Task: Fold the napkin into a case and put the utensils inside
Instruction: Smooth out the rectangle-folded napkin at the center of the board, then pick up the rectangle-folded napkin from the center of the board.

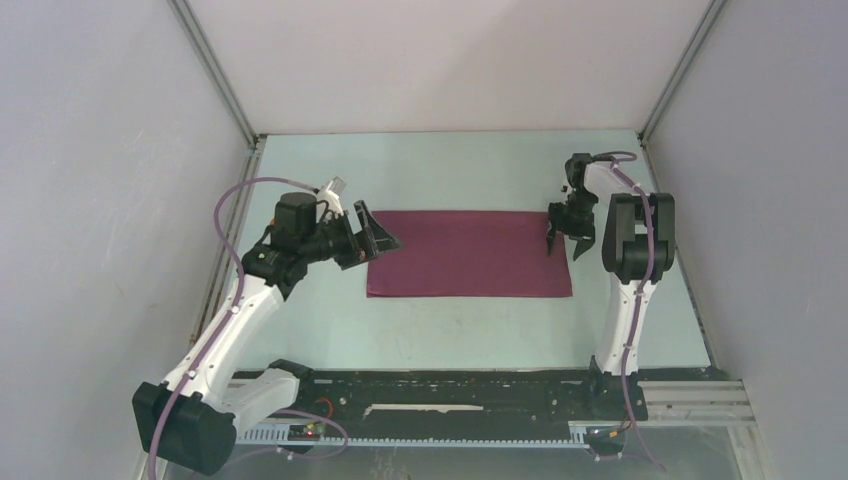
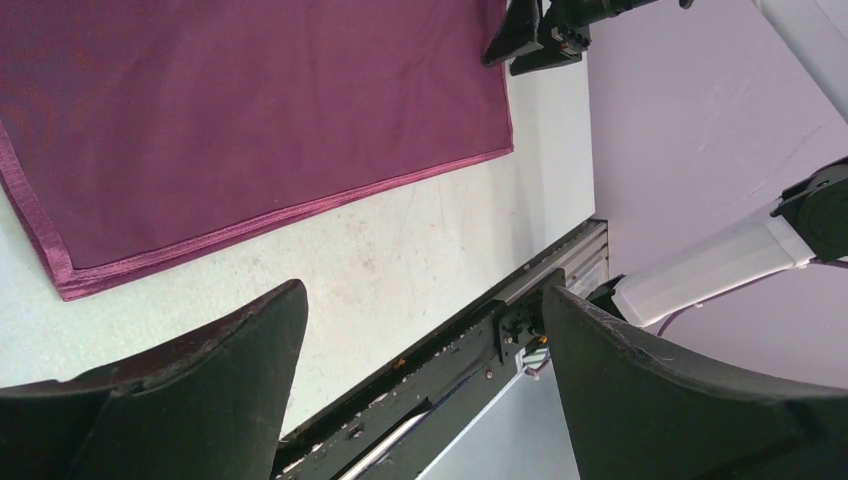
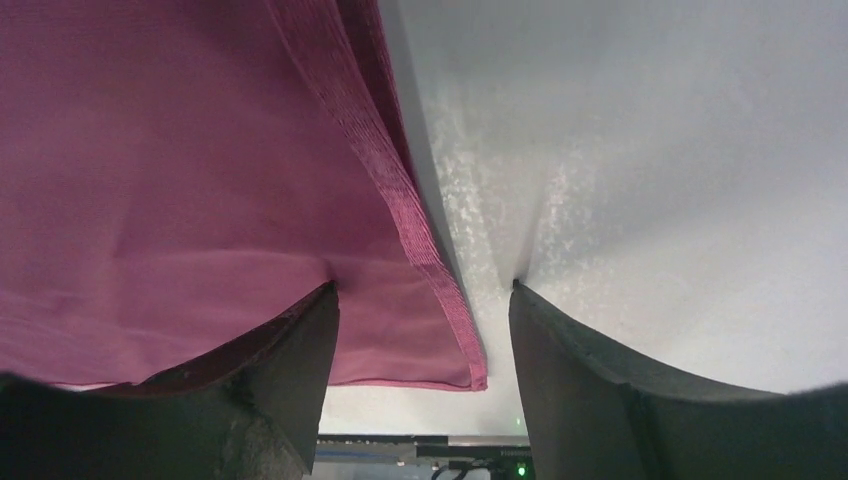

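The maroon napkin (image 1: 468, 253) lies flat on the table as a wide rectangle with doubled hems along its edges (image 2: 250, 110). No narrow case shape shows, and the utensils are out of view. My left gripper (image 1: 380, 236) hovers at the cloth's left edge, open and empty (image 2: 425, 300). My right gripper (image 1: 565, 244) is down at the cloth's right edge (image 3: 425, 290). Its jaws straddle the hem (image 3: 400, 190) with a clear gap. One finger (image 3: 290, 340) rests on the cloth and the other finger (image 3: 580, 340) on bare table.
The pale table (image 1: 450, 170) is boxed in by white walls on the left, back and right. A black rail (image 1: 450, 390) carrying both arm bases runs along the near edge. The right arm's white link (image 2: 710, 270) shows beyond the rail in the left wrist view.
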Robot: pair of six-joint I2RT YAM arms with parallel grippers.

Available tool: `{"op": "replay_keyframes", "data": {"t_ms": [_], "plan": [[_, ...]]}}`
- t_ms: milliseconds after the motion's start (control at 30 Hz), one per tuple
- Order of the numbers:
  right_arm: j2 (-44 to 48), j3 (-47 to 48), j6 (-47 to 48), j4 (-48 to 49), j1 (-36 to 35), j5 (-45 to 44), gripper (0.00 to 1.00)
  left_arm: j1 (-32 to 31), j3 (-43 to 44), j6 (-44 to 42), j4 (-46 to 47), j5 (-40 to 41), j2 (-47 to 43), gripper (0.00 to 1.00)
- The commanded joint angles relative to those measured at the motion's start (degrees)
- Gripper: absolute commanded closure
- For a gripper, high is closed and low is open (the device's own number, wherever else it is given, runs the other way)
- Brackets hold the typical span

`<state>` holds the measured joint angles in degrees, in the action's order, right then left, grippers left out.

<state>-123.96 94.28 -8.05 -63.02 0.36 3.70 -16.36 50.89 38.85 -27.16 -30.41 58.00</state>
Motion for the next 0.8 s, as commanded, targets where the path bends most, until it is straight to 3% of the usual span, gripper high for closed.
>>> {"op": "replay_keyframes", "data": {"t_ms": [0,433,767], "plan": [[-1.52,1.77,-0.15,-0.95,-0.26,-0.55,0.3,0.19,-0.81,-1.41,1.11,-1.4,-0.65,0.05],[-3.8,1.6,-3.5,0.28,-4.78,-3.7,0.46,0.19,-0.71,-1.18,1.85,-3.04,0.27,0.05],[-3.04,1.36,-2.08,2.44,-5.14,-3.3,0.77,0.28,-1.12,-1.67,1.39,-3.08,0.4,0.05]]}}
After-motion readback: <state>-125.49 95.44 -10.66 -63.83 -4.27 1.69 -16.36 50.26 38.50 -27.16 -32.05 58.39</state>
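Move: The right hand points straight down, its open fingers astride the middle of the napkin's right short edge, which lies right under the hand point, about 1 cm down. From this hand the near right corner is some 11 cm back and 1 cm right; the napkin's middle is level with it, about 21 cm to the left. From the left hand, that same edge is roughly 42 cm right, 8 cm ahead and 21 cm below. Down at the board, the right fingers close on the middle of the napkin's right edge and pinch it into a fold, going from about three-quarters open to about a quarter. As they close, the hand slides some 2.5 cm left, in towards the napkin's middle, staying low and pointing down. ##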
